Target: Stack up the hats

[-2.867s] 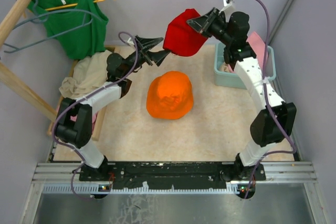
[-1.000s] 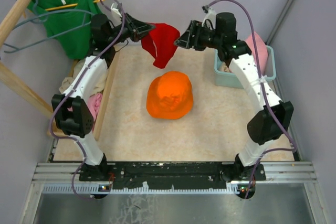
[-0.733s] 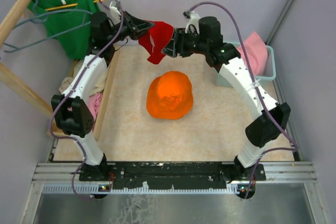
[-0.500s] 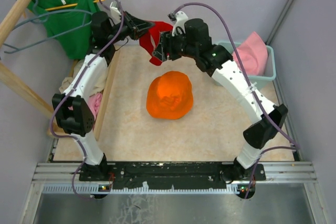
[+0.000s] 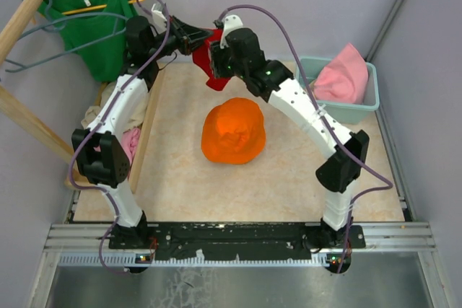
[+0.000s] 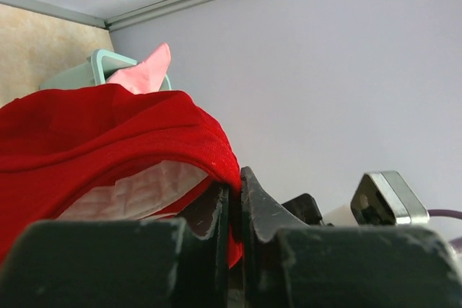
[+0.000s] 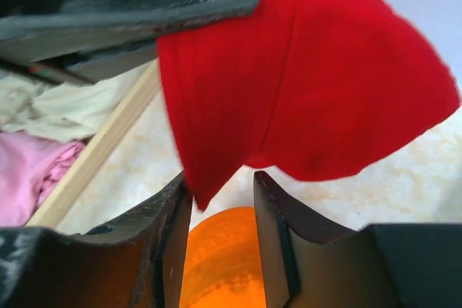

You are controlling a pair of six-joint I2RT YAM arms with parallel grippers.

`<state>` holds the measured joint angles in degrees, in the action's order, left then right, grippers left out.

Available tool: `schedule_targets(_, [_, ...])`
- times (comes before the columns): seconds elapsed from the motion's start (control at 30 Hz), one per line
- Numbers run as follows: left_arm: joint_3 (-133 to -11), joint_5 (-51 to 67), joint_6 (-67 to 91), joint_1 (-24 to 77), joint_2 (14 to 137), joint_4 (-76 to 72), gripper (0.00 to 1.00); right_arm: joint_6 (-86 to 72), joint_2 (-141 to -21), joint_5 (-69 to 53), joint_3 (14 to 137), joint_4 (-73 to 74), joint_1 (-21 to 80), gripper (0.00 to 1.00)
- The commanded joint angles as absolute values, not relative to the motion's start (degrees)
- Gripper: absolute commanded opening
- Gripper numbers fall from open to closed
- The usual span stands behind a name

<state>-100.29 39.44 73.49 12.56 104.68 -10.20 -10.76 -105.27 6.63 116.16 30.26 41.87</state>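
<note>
The red hat (image 5: 211, 71) hangs in the air at the back of the table, pinched by its brim in my left gripper (image 5: 196, 40), which is shut on it (image 6: 234, 182). Its white lining (image 6: 137, 189) shows in the left wrist view. My right gripper (image 5: 217, 61) is up against the hat from the right. Its jaws (image 7: 220, 185) stand apart, with the hat's lowest tip (image 7: 206, 185) dangling between them and brushing the left finger. The orange hat (image 5: 233, 132) lies crown-up mid-table, below the red one (image 7: 224, 257).
A green tank top (image 5: 101, 30) hangs on a rack at the back left. Beige (image 5: 119, 99) and pink (image 5: 128, 146) cloths lie beyond a wooden rail (image 5: 148, 124). A teal bin (image 5: 357, 110) with pink fabric (image 5: 339, 77) stands at the back right.
My right arm has swung left from the bin side to the red hat, and its jaws now stand apart around the hat's hanging tip. The left gripper has taken hold of the hat.
</note>
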Motion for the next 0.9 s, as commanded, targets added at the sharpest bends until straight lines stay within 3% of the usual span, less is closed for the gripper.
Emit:
schedule_targets(0.0, [-98.96,39.88,74.51,12.83,101.81,-13.27,0.05,-8.1,-107.79,16.04,122.05,27.54,42.1,0.28])
schedule_targets(0.13, [-97.91,40.29,72.87,12.21,101.15,-12.5,0.05,-4.19,-105.82,22.24,120.16,27.25,42.02,0.0])
schedule_targets(0.4, [-95.45,44.07,64.53,9.94,100.51,-12.88,0.04,12.07,-94.28,31.85,104.58,18.35,40.87,0.0])
schedule_targets(0.63, [-86.05,47.16,60.85,9.68,97.12,-21.63,0.03,23.04,-86.25,37.06,90.11,9.56,38.45,0.0])
schedule_targets(0.87, [-83.45,46.32,55.88,9.06,95.19,-21.74,0.04,30.09,-81.93,37.23,84.54,4.6,36.49,0.0])
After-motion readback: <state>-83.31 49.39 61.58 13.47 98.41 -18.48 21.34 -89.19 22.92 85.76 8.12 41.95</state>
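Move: The red hat still hangs from my left fingers. Its middle is some 4 cm ahead of my right hand, 1 cm right and 3 cm higher, with its lower brim already between my open right fingers. Below stands the orange hat on its stand: about 10 cm back, 3 cm right and 16 cm down from my right hand, and some 16 cm back, 5 cm right and 22 cm down from my left. I reach my right hand about 3 cm farther forward and shut its fingers on the red hat's lower brim, then draw it some 9 cm to the right, easing back, as the wrist rolls its left side down. My left hand keeps its pinch and sinks about 6 cm while coming back nearly as far, taking the red hat towards the orange one. ##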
